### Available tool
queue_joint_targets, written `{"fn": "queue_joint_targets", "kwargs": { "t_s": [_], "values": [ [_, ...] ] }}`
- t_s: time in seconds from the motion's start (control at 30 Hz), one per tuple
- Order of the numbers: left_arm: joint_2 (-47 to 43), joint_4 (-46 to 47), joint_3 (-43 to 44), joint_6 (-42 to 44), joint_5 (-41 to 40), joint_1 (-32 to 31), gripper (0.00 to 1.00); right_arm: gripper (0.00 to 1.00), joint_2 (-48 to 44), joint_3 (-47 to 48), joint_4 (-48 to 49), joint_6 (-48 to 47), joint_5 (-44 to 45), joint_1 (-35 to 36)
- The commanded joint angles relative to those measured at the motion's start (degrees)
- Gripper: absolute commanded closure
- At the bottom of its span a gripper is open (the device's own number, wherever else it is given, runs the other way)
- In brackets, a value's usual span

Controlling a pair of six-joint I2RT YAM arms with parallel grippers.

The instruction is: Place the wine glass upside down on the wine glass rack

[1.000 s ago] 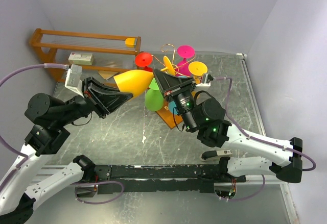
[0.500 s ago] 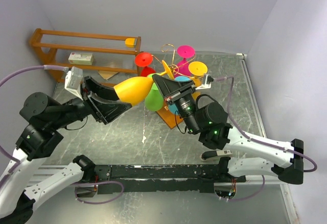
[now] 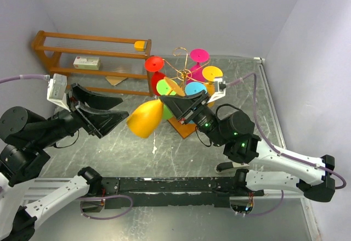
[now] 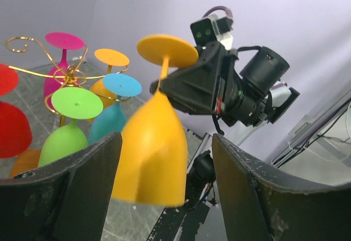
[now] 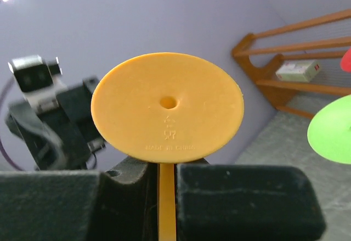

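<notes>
The yellow-orange wine glass [image 3: 144,118] hangs upside down in the air, bowl down and foot up, in front of the wine glass rack [image 3: 184,74], a gold wire tree on an orange-brown base. My right gripper [image 3: 171,99] is shut on its stem just under the foot; the right wrist view shows the foot [image 5: 167,106] above my right gripper [image 5: 166,171]. My left gripper [image 3: 123,111] is open, left of the bowl and apart from it. In the left wrist view the bowl [image 4: 153,153] floats beyond my left gripper [image 4: 164,145], and the rack [image 4: 68,76] stands at the left.
Several coloured glasses hang upside down on the rack: red [image 3: 154,64], pink [image 3: 199,55], yellow [image 3: 212,74], blue [image 3: 195,89], green [image 3: 164,87]. A brown wooden shelf unit [image 3: 93,38] with a small box [image 3: 87,62] stands at the back left. Walls close in on both sides.
My left gripper has let go of the bowl, opened and drawn back to the left. My right gripper, shut on the stem, has swung the glass so that the bowl points down.
</notes>
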Motion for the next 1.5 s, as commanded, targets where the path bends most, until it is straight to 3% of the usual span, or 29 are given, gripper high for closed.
{"fn": "queue_joint_targets", "kwargs": {
  "t_s": [0.0, 0.3, 0.67, 0.87, 1.07, 1.47],
  "values": [
    [1.3, -2.3, 1.1, -6.4, -5.4, -0.2, 0.23, 1.0, -1.6, -0.1, -6.5, -10.8, -11.6, 0.0],
    [2.5, 3.8, -4.5, -20.0, -1.2, -0.1, 0.23, 1.0, -1.9, -1.5, -12.4, -23.8, -17.0, 0.5],
    [2.9, 11.7, -13.4, -31.1, 4.9, -0.2, 0.24, 1.0, -0.3, -1.6, -13.6, -31.1, -19.6, 1.2],
    [3.6, 8.0, -12.6, -31.9, 4.8, -0.2, 0.29, 1.0, 0.6, -1.1, -13.8, -32.9, -18.5, 1.5],
    [5.4, 9.2, -15.0, -40.6, 13.3, -0.2, 0.38, 1.0, 2.1, 0.9, -16.4, -36.0, -17.9, 1.6],
    [3.6, 3.9, -16.3, -40.1, 7.0, -0.2, 0.54, 1.0, 3.8, 1.5, -17.2, -39.6, -20.0, 2.2]
  ]
}}
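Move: The yellow wine glass's middle is about 11 cm to the left hand's right, 3 cm ahead and 4 cm lower; the right hand already grips its stem. From the right hand, the open left gripper lies about 13 cm left, 4 cm back and 2 cm higher. From the left hand, the hung green glass is some 11 cm ahead, 13 cm right and 20 cm below, with the blue glass about 8 cm right of it. Right hand lowers the held glass about 11 cm, turning it foot-up; left drops rightward, part-closing around the foot. ##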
